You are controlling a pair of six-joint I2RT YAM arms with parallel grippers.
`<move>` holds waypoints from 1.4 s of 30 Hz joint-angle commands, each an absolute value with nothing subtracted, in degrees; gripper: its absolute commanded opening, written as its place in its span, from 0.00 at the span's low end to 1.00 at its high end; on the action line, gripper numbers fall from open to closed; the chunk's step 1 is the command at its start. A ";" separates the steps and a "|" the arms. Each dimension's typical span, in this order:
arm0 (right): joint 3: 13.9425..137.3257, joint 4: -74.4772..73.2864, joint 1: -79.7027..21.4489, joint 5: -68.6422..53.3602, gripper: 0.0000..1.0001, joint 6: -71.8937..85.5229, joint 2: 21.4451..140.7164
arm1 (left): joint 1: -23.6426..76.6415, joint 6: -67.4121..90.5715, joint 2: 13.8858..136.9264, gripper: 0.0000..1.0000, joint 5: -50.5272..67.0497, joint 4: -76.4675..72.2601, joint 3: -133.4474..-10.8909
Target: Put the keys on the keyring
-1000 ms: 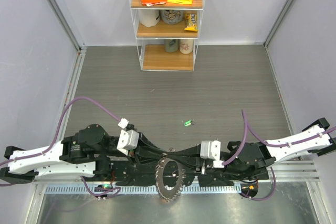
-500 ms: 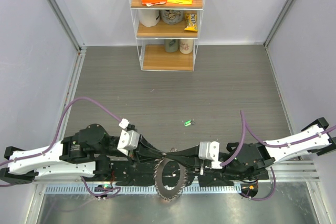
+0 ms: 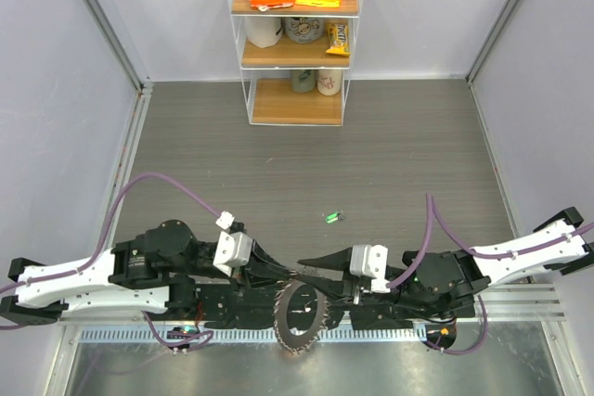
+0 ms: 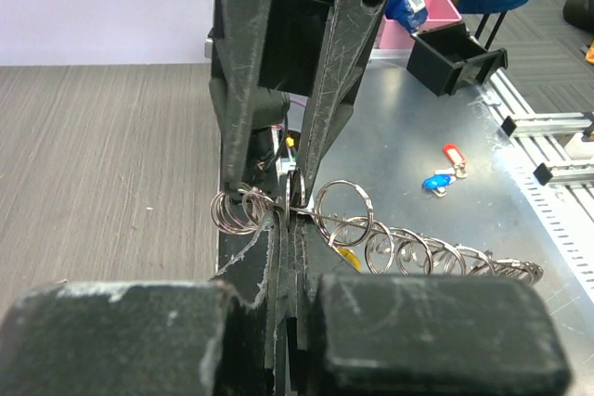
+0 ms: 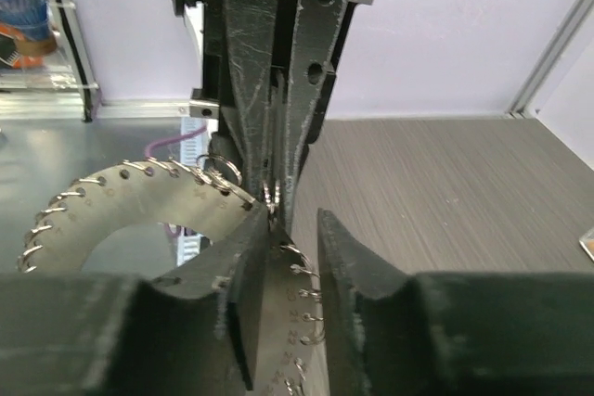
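Note:
The keyring (image 3: pixel 299 314), a flat grey toothed ring hung with small split rings, hangs in the air from my left gripper. My left gripper (image 3: pixel 290 276) is shut on its top rim; the left wrist view shows the jaws (image 4: pixel 290 218) pressed together on the rim beside the small rings (image 4: pixel 390 248). My right gripper (image 3: pixel 303 263) faces it from the other side, open. In the right wrist view the ring's rim (image 5: pixel 139 203) runs through the gap in that gripper (image 5: pixel 295 227). A green-headed key (image 3: pixel 329 218) lies loose on the table beyond both grippers.
A clear shelf unit (image 3: pixel 295 39) with snack packets and mugs stands at the back wall. Red (image 4: pixel 452 153) and blue (image 4: pixel 434 183) key tags lie on the metal sheet near the arm bases. A black box (image 4: pixel 455 55) and a pink one (image 4: pixel 419 20) stand farther off.
My right gripper's jaws have come apart around the ring's rim. The left gripper has closed on the rim.

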State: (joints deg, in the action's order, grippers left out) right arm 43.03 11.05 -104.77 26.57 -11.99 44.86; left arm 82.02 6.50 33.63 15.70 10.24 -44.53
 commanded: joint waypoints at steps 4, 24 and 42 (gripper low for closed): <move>46.76 0.35 -103.62 31.90 0.49 -7.92 41.40 | 82.97 5.01 35.94 0.00 14.60 9.39 -46.58; 58.54 -33.57 -103.62 34.10 0.56 2.82 44.03 | 82.97 1.14 49.39 0.00 0.53 30.75 -55.28; 53.27 -34.01 -90.37 45.47 0.54 14.92 42.89 | 83.06 5.53 57.13 0.00 -13.09 42.89 -61.43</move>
State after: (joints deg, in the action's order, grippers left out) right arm 54.94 -34.24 -97.27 46.65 7.38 43.81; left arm 82.83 3.57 56.99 -8.93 41.80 -58.00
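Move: Out on the table beyond both hands lie the green keys. From the right hand they are some 19 cm ahead, 11 cm to its right and 33 cm below; the keyring's middle hangs about 8 cm behind that hand, straight back and some 4 cm lower. The left hand, already pinching the keyring's rim, has the keyring's middle about 6 cm back, 1 cm right and 2 cm lower; the green keys lie roughly 20 cm ahead, 11 cm right and 31 cm down. Drawing away from the keyring, the right hand widens its part-open fingers and goes right and down, then swings forward towards the green keys, about 9 cm forward and 8 cm right in all, turning clockwise. The left hand keeps its pinch on the keyring, sinks about 12 cm while moving 7 cm forward, and tips its fingers down some 40 degrees. ##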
